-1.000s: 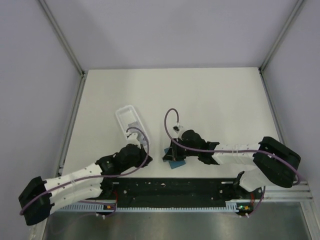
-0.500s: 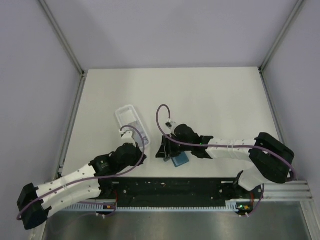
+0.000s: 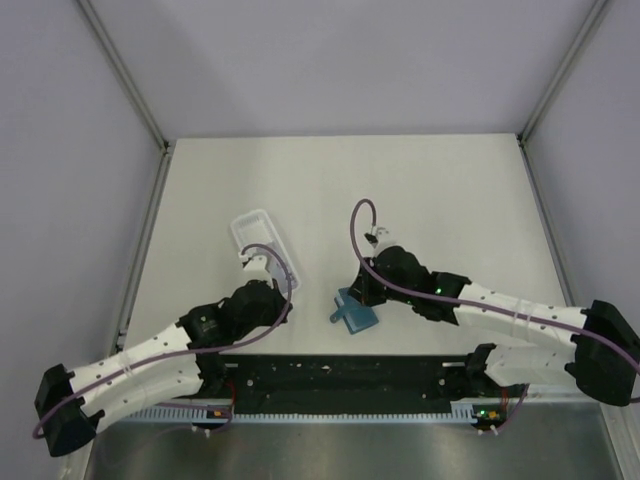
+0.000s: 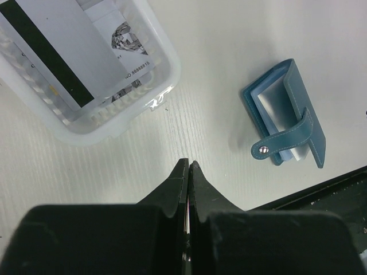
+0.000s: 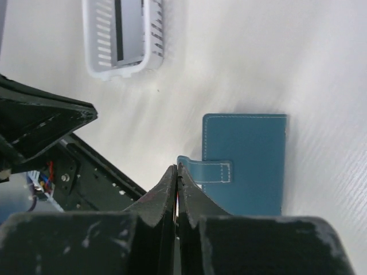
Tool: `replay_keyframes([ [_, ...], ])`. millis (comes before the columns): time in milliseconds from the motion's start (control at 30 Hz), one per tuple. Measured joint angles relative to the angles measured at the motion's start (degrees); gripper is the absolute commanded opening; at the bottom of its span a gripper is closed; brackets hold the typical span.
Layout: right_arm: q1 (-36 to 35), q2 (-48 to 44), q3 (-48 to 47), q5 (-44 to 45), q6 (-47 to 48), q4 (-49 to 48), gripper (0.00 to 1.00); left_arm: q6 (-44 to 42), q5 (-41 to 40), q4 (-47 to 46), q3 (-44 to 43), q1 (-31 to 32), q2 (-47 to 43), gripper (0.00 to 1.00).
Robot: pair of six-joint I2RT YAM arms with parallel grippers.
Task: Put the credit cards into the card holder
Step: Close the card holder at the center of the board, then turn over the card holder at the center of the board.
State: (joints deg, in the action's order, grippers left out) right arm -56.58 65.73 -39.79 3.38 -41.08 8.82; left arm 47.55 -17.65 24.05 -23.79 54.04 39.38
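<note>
The teal card holder [image 3: 355, 312] lies near the table's front edge. Its flap is partly lifted, its snap tab [image 4: 282, 141] hangs loose, and a pale card edge shows inside [image 4: 274, 103]. Credit cards [image 4: 51, 63] with a dark stripe lie in the white tray [image 3: 243, 228]; one also shows in the right wrist view [image 5: 129, 23]. My left gripper [image 4: 188, 163] is shut and empty, over the table between tray and card holder [image 4: 298, 97]. My right gripper [image 5: 176, 167] is shut with nothing in it, its tips just beside the tab [image 5: 209, 171] of the card holder [image 5: 249, 154].
The black mounting rail [image 3: 340, 378] runs along the near table edge just below the card holder. Metal frame posts [image 3: 140, 100] rise at the back corners. The left arm [image 3: 150, 355] lies low across the front left.
The right gripper closed fully, and its arm swung back to the right. The card holder now lies free, slightly farther up. The left arm barely moved.
</note>
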Motion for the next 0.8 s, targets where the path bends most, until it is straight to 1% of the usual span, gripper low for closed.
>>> replay_keyframes([
  [167, 0.15, 1.95, 2.10, -0.33, -0.04, 0.55, 0.00, -0.57, 0.31, -0.02, -0.35, 0.00, 1.07, 0.00],
  [400, 0.13, 13.68, 3.06, -3.82, -1.03, -3.13, 0.00, -1.51, 1.73, -1.05, -2.08, 0.00, 2.64, 0.00],
  [500, 0.13, 15.74, 3.17, -4.87, -1.38, -3.45, 0.00, -2.32, 2.49, -2.16, -2.86, 0.00, 3.61, 0.00],
  [667, 0.13, 13.99, 3.21, -4.85, -1.38, -3.32, 0.00, -3.21, 4.31, -4.83, -4.13, 0.00, 6.45, 0.00],
  [800, 0.13, 6.36, 3.45, -1.92, -1.38, -1.86, 0.00, -4.00, 7.04, -7.50, -5.53, 0.00, 10.01, 0.00],
])
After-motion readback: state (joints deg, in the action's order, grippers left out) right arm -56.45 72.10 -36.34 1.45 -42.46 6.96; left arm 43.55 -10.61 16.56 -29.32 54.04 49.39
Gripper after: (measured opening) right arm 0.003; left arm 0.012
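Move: The half-open card holder lies about 3 cm ahead of the right hand, 1 cm to its right and roughly 11 cm below. Its strap's free end is some 4 cm to that hand's left and 1 cm ahead, and the white tray about 19 cm ahead and 23 cm to the left. From the left hand the holder is roughly 16 cm right, 3 cm ahead and 7 cm lower. Onto the card holder's raised cover, near its strap side, the right hand brings its shut fingers down about 10 cm, drawing slightly back and tipping some 15 degrees steeper, then rises again by nearly half of that, the tilt easing off. Meanwhile the left hand, also shut, drifts about 4.5 cm rightward towards the holder, rising a little. ##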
